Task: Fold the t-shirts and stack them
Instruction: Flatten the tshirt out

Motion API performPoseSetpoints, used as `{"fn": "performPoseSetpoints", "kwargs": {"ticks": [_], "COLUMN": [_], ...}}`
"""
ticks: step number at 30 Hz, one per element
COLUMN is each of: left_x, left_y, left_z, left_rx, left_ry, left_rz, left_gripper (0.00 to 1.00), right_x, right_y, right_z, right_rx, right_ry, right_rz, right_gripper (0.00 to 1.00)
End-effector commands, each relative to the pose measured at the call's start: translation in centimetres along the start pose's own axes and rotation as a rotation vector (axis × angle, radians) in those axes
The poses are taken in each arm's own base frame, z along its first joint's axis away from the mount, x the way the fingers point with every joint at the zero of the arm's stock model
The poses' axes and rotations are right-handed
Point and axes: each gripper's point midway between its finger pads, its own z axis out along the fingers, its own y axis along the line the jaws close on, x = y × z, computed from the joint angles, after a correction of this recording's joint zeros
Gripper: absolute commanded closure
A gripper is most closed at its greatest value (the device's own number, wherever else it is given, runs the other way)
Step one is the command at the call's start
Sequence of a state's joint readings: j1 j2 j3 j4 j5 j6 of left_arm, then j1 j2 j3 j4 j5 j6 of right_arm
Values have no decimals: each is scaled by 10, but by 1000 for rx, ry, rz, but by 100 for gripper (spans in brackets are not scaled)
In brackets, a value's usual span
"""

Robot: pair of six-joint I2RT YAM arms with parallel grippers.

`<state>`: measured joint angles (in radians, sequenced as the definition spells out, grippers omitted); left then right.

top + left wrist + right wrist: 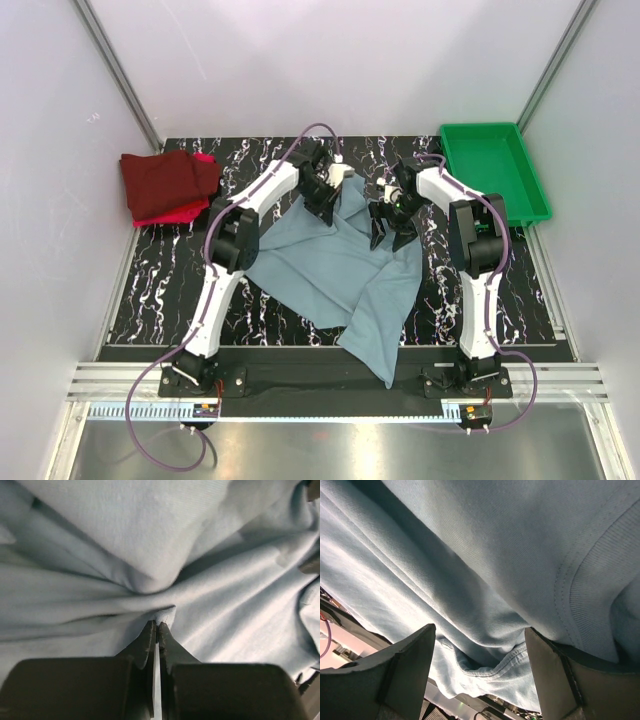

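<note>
A large grey-blue t-shirt [330, 270] lies rumpled across the middle of the black marbled table [170, 290], one end hanging over the near edge. My left gripper [322, 205] is at its far left corner, and in the left wrist view this gripper [157, 626] is shut on a small ridge of the cloth [225, 605]. My right gripper [390, 238] is over the shirt's far right part. In the right wrist view it [480, 640] is open, fingers wide apart, with the shirt [470, 555] and a stitched hem [512, 660] bunched between them. A folded maroon t-shirt [165, 180] rests on a red one [175, 212] at the far left.
A green plastic tray [495, 170] stands at the far right corner. White walls close in the table on three sides. A metal rail runs along the near edge by the arm bases.
</note>
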<state>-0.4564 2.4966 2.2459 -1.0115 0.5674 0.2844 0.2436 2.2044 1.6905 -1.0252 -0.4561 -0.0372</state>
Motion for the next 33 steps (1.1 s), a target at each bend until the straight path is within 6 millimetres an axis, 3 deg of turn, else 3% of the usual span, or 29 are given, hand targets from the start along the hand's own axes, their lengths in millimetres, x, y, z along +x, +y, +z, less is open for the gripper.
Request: {"fn": "performPoseSetpoints", "kwargs": {"ticks": [1,3,6,9,14,15,17,24,33], "left_x": [-33,-33,-24,-14,-4,-4,-1,3,27], "left_y": [-16,-10,-2,4,9,8,9,-3,-16], "left_z": [-67,-89,-107,-118,-129,-132,-134,-142,-136], "left_rx": [-21,-55,-76,-90,-112,-117,-126,-128,-160], "left_ry": [-139,-165,-169,-163,-159,-165,-161,-159,-76], "left_rz": [28,25,5,-22,-51,-50,-51,-41,-13], "left_gripper": [100,100,100,100,100,100,100,100,100], "right_x": [-24,-32,-61,-107,-150,-154,-168,-203,-262], "right_y": [1,2,10,28,40,38,40,32,-3], "right_z": [-7,-9,-22,-51,-70,-61,-63,-25,-35], "right_rx": [19,17,0,-21,-43,-54,-73,-137,-194], "right_ry": [-74,-91,-159,-286,-398,-390,-426,-468,-663], "right_rz": [-58,-76,-112,-179,-231,-228,-227,-180,-67], "right_gripper": [21,20,20,20,18,18,18,21,25]}}
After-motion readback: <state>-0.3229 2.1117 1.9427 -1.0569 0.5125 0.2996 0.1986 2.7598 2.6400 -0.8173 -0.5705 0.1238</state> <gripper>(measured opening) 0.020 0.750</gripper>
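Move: Just above the table, the open right hand has the blue shirt's far flap about 19 cm ahead and 8 cm to its left; the green basket's middle lies some 21 cm ahead and 25 cm to its right. The left hand, already pinching the shirt, has that flap 11 cm ahead and 5 cm to its right. Its way leads to the shirt's slanting left edge, level with it and about 11 cm to its left; the dark red stack is 38 cm left, 10 cm farther out. Lifting its still-pinched bit of shirt, the left hand swings left and up, about 9 cm each way, towards the shirt's left edge, then eases slightly back. Meanwhile the right hand, fingers kept wide, arcs forward some 22 cm and a little left, up and then down low again at the far flap, tilting its fingers forward by nearly 30 degrees. ##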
